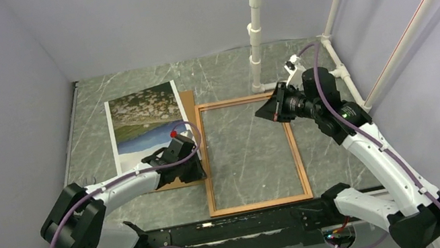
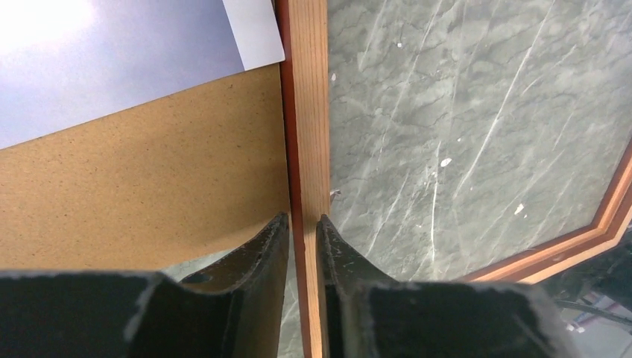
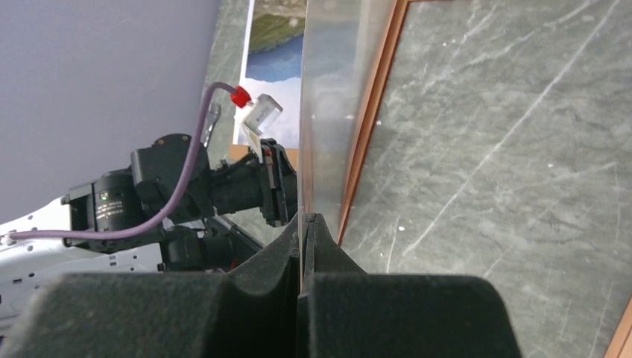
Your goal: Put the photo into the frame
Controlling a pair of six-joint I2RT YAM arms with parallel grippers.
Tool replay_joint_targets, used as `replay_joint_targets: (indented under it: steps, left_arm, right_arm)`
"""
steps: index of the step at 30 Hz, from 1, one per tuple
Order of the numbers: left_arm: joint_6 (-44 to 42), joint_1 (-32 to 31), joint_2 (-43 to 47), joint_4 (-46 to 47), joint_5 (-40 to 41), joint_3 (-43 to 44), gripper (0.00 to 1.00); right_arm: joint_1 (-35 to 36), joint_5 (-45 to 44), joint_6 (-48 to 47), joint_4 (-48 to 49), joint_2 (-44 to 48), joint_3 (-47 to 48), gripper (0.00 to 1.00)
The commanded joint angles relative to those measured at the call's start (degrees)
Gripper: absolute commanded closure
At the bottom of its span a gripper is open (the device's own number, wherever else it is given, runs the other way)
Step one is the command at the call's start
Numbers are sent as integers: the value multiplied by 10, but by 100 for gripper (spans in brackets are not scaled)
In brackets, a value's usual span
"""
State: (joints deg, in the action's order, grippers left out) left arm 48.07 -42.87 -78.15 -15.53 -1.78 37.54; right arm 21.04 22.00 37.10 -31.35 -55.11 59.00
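Note:
The orange-brown frame [image 1: 302,157] lies flat in the middle of the table. My left gripper [image 1: 199,164] straddles its left rail [image 2: 307,112], and both fingers of this gripper [image 2: 302,218] are closing on the rail's sides. My right gripper [image 1: 263,114] hovers over the frame's far right part. This gripper [image 3: 305,218] is shut on the edge of the clear pane [image 3: 328,89], which stands tilted up above the frame [image 3: 373,112]. The photo [image 1: 144,117] lies face up left of the frame, apart from both grippers. Its white-bordered corner [image 2: 253,37] shows near the rail.
A plain brown backing board [image 2: 149,186] lies under the photo's near end, against the frame's left rail. White pipes [image 1: 255,42] stand at the back right. Grey walls close the left and back. A black rail [image 1: 222,229] runs along the near edge.

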Motion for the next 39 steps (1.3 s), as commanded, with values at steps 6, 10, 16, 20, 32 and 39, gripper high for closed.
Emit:
replay_joint_targets:
  steps: [6,10,16,20,32,39]
  left_arm:
    - [-9,0,-21,5,-7,4,87]
    - [-12,0,-40,-2,-10,9,95]
    - [3,-5,-56,37,-30,-5,100]
    - [-5,-12,-75,8,-13,22,100]
    - [3,-22,-101,-56,31,61,100]
    - [4,-22,-108,-63,37,65,100]
  right_arm:
    - [-4,-1,-1,97,-12,26,100]
    - [-7,-18,2,128,4,-10,100]
    - [-16,-17,15,168,21,-70,100]
    - [-24,-19,9,175,25,-87,100]
    - [-53,23,14,191,12,-122,100]
    - [-54,42,59,192,19,-154,100]
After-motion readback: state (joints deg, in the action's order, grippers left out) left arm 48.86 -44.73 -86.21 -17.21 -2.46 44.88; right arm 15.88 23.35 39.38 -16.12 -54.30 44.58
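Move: The frame's left bar lies just under my left fingertips, about 1 cm to their right and 2 cm down. From that hand, the frame's middle is some 17 cm right and 6 cm ahead, the backing board about 13 cm left and 15 cm ahead, and the photo roughly 16 cm left and 20 cm ahead. My right hand holds the clear sheet high over the frame, whose middle is about 26 cm below, 4 cm left and 2 cm ahead. I shut my left fingers fully with nothing between them, then with the closed tips against the left bar I push the frame about 2.5 cm to the right, away from the backing board, and stay there. My right hand keeps its pinch on the clear sheet, goes forward and slightly up, then eases right and sinks some 6 cm towards the frame. ##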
